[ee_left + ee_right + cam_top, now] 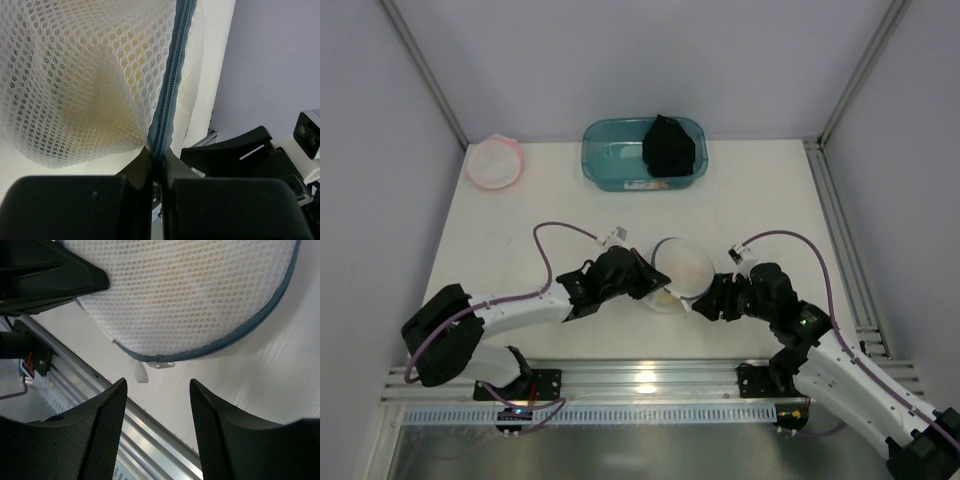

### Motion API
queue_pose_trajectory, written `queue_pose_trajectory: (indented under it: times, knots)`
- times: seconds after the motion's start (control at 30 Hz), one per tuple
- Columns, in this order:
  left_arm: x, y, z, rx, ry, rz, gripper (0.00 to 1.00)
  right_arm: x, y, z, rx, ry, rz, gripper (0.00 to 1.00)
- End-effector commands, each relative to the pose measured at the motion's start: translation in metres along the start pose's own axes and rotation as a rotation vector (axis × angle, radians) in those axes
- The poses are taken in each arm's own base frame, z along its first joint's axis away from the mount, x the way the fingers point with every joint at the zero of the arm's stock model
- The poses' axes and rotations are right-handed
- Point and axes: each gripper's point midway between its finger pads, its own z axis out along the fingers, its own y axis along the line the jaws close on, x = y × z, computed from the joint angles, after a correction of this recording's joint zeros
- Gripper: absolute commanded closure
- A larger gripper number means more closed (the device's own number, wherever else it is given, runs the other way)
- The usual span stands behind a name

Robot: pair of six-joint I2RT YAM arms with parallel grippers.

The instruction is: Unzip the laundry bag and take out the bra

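Note:
The laundry bag point(682, 265), round white mesh with a grey-blue rim, stands tilted on the table between both grippers. My left gripper point(653, 284) point(159, 156) is shut on the bag's grey-blue zipper band point(172, 90), and the mesh point(75, 75) bulges above the jaws. The bra shows only as a yellowish shape point(117, 75) through the mesh. My right gripper point(705, 302) point(157, 390) is open just below the bag's rim point(260, 322), with nothing between its fingers. The white zipper pull point(141, 372) hangs from the rim just beyond my right gripper's fingertips.
A teal tub point(610, 160) holding a black cloth point(668, 147) stands at the back. A pink-rimmed round mesh bag point(494, 162) lies at the back left. The metal rail point(640, 380) runs along the near table edge, close under the right gripper.

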Motion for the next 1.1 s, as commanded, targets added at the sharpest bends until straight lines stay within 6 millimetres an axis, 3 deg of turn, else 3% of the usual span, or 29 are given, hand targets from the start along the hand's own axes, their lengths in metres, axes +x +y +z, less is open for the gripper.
queue_pose_trajectory:
  times: [0.0, 0.17, 0.4, 0.53, 0.63, 0.87, 1.07]
  knots:
    - [-0.008, -0.020, -0.010, 0.075, -0.039, -0.025, 1.00, -0.022, -0.013, 0.010, 0.099, -0.108, -0.009, 0.43]
    - [-0.007, -0.022, -0.014, 0.085, -0.028, -0.034, 1.00, -0.019, -0.013, 0.026, 0.104, -0.094, -0.027, 0.44]
    - [-0.001, -0.018, -0.010, 0.087, -0.002, -0.060, 1.00, -0.031, 0.005, 0.035, 0.050, -0.146, -0.046, 0.53]
    - [0.001, -0.017, -0.008, 0.088, 0.007, -0.066, 1.00, -0.033, 0.007, 0.036, 0.044, -0.164, -0.047, 0.73]
    - [0.001, -0.017, -0.009, 0.091, 0.005, -0.067, 1.00, -0.032, -0.001, 0.035, 0.102, -0.155, -0.038, 0.96]
    - [-0.006, -0.015, -0.019, 0.085, 0.023, -0.037, 1.00, -0.028, -0.032, 0.018, 0.322, -0.095, -0.010, 0.96]
    - [-0.021, 0.016, -0.036, 0.010, 0.034, 0.008, 1.00, -0.033, -0.053, 0.004, 0.472, -0.106, -0.017, 0.96]
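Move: The silver zipper slider at the near edge of the laundry bag lies about 3 cm ahead of the half-open right fingers, 2 cm to their left and 2 cm lower. From the right hand, the zip's white end tab is some 1 cm ahead and 3 cm left, and the bag's middle roughly 8 cm ahead and 4 cm left. The left hand already pinches the zipper band; the slider lies about 5 cm to its right and 2 cm back. Forward, slightly left and down, the right hand eases some 3 cm onto the slider and shuts its half-open fingers on it, then draws it about 3.5 cm to the right and a little forward along the zip, turning some 15 degrees clockwise as it rolls. The left hand holds its pinch nearly still, then hauls the band left against that pull at the end. ##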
